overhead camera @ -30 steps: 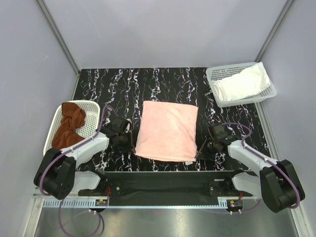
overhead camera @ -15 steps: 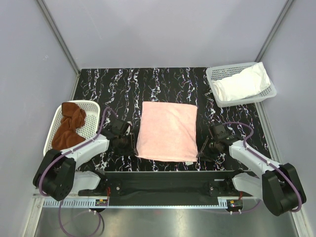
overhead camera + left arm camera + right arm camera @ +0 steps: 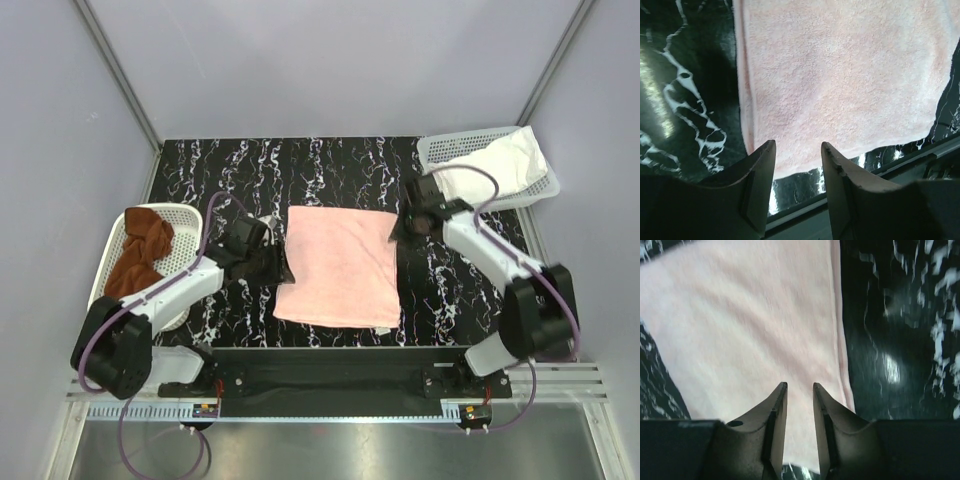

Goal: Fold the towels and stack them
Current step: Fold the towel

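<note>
A pale pink towel [image 3: 340, 265] lies flat in the middle of the table, and it fills the left wrist view [image 3: 840, 75] and the right wrist view [image 3: 740, 330]. My left gripper [image 3: 282, 268] hangs at its left edge, open [image 3: 798, 146], with nothing between the fingers. My right gripper [image 3: 398, 230] hovers over the towel's far right corner, open [image 3: 799, 385] and holding nothing. A white towel [image 3: 495, 168] lies bunched in the far right basket. A rust-brown towel [image 3: 140, 255] is crumpled in the left basket.
A white mesh basket [image 3: 437, 150] stands at the far right corner, and another one [image 3: 192, 215] at the left edge. The black marbled table [image 3: 240, 175] has grey walls on three sides. A metal rail [image 3: 340, 355] runs along the near edge.
Both grippers opened at the pink towel's near corners. The right arm then swung to the far right corner, and the left moved up along the left edge.
</note>
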### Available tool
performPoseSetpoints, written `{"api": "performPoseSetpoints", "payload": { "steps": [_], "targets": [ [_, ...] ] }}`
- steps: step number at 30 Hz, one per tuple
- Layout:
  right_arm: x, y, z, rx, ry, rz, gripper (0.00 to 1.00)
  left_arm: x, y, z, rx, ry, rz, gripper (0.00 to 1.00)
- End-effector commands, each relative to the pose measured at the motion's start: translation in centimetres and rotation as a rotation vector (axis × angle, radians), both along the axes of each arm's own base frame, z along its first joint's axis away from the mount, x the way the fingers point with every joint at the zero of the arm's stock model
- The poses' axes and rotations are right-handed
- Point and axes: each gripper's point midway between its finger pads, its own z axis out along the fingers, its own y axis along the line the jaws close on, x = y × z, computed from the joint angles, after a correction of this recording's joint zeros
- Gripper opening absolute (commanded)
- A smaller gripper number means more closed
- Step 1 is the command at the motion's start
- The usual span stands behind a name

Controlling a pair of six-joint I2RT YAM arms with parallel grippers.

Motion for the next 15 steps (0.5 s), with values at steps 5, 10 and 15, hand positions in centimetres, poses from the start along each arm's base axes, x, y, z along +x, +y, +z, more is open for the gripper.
{"api": "performPoseSetpoints", "payload": {
  "steps": [5, 10, 15],
  "targets": [
    [11.6, -4.1, -0.8, -0.231, -0.058, -0.052, 0.32, -2.4, -1.9, -5.4, -0.091, 0.100, -0.028, 0.45],
    [14.3, -4.7, -3.9, -0.260, 0.000, -0.038, 0.32, -3.2, -1.0, -7.5, -0.043, 0.129, -0.022, 0.45],
    [15.5, -4.7, -5.0, -0.240, 0.007, -0.041, 0.32, -3.3, -0.1, -8.0, 0.013, 0.132, -0.015, 0.44]
  ]
}}
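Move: The pink towel's near left area lies about 3 cm back, 1 cm right and 8 cm below the left hand, with its near left corner 7 cm back and 3 cm left. From the right hand, the towel's far right corner is some 15 cm ahead, 2 cm right and 10 cm down; the right basket's middle is about 26 cm ahead and 24 cm right, and the towel's white tag 16 cm back, 2 cm left. The right hand sweeps about 14 cm forward along the towel's right edge to its far right corner, veering right and then sinking some 6 cm, part-open fingers swinging to point less leftward but staying above the cloth. Meanwhile the left hand drops about 6 cm and 3 cm back onto the towel's near left area, then edges right with its part-open fingertips on the cloth. ##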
